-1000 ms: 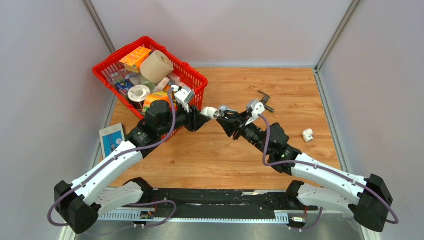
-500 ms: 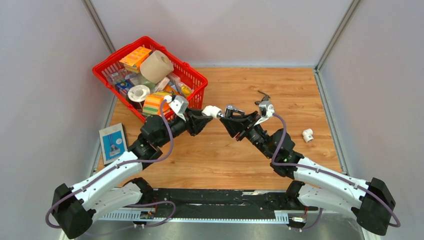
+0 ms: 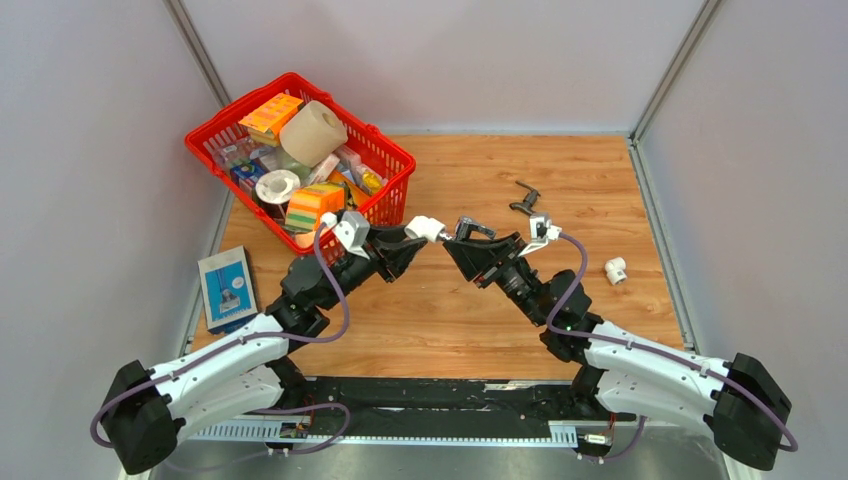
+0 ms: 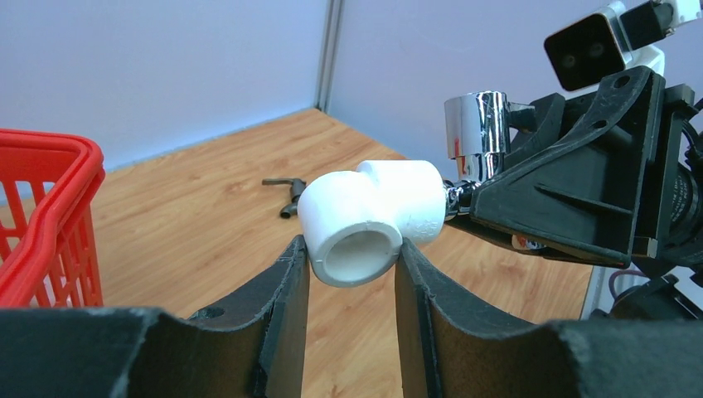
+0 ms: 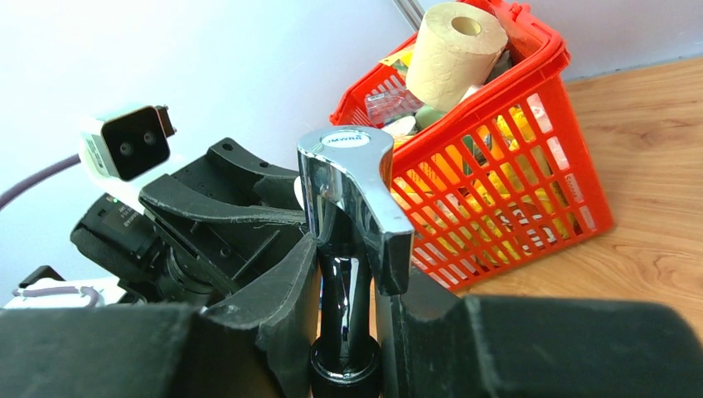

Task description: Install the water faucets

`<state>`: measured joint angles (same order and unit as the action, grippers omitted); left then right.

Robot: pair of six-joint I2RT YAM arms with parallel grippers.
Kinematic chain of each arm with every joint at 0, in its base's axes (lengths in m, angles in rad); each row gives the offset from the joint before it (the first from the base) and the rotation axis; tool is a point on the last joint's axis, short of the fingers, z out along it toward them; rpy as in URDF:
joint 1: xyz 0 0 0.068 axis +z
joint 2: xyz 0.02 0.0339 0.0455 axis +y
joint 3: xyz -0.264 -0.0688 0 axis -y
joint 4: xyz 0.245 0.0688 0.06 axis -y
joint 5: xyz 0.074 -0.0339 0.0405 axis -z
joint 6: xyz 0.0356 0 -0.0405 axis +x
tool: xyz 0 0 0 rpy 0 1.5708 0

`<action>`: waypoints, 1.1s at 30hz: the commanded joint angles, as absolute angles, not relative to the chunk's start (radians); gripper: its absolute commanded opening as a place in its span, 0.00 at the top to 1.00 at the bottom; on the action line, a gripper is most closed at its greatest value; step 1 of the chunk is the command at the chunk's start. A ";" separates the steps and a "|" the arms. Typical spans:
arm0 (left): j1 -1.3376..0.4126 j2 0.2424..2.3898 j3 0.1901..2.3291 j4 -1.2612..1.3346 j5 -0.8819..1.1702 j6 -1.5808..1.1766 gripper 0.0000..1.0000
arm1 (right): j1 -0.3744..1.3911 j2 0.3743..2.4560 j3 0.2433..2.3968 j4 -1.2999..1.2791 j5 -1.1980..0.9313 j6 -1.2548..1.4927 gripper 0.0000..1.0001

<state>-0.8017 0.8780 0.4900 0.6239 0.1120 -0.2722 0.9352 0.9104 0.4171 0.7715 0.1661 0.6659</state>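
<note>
Over the middle of the wooden table my left gripper point(image 3: 418, 233) is shut on a white plastic elbow fitting point(image 3: 426, 227). In the left wrist view the fitting point(image 4: 369, 220) sits between the pads with its open end facing the camera. My right gripper point(image 3: 463, 241) is shut on the shiny silver water faucet point(image 3: 468, 229), whose end meets the fitting's far side. In the right wrist view that faucet point(image 5: 352, 191) stands upright between the pads point(image 5: 286, 286). A dark grey faucet point(image 3: 524, 197) lies loose on the table behind.
A red basket point(image 3: 396, 160) full of goods, with a toilet roll point(image 3: 312, 131) on top, stands at the back left. A blue and white booklet point(image 3: 225, 285) lies at the left edge. Another white fitting point(image 3: 615, 269) lies at the right.
Both wrists have turned, while fitting and faucet stay joined at nearly the same spot. The dark faucet behind is now uncovered.
</note>
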 commanded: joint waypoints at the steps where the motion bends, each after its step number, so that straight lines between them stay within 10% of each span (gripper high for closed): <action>1: -0.842 0.861 0.472 0.779 0.164 -0.291 1.00 | 0.934 0.897 0.436 0.865 0.213 0.706 1.00; 11: -0.842 0.815 0.512 0.546 0.135 -0.408 0.41 | 0.920 0.851 0.416 0.821 0.245 0.523 1.00; 18: -0.831 0.720 0.521 0.364 0.114 -0.454 0.23 | 0.888 0.830 0.359 0.908 0.141 0.410 1.00; 33: -0.586 0.900 0.828 0.135 0.632 -0.549 0.21 | 0.549 0.867 0.356 1.106 -0.665 0.245 1.00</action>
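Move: The left fingers still grip the white elbow, its middle about 1 cm ahead, 1 cm right and 1 cm above the hand point. It sits on the chrome faucet, about 8 cm right and 2 cm ahead. From the right hand, which holds the faucet, the elbow lies some 6 cm left and 2 cm ahead. From the left hand, the red basket's middle is roughly 18 cm ahead, 23 cm left and well below. Left hand opens, backs 3 cm off the elbow, then returns; right hand carries the faucet 4 cm right, rolling. ##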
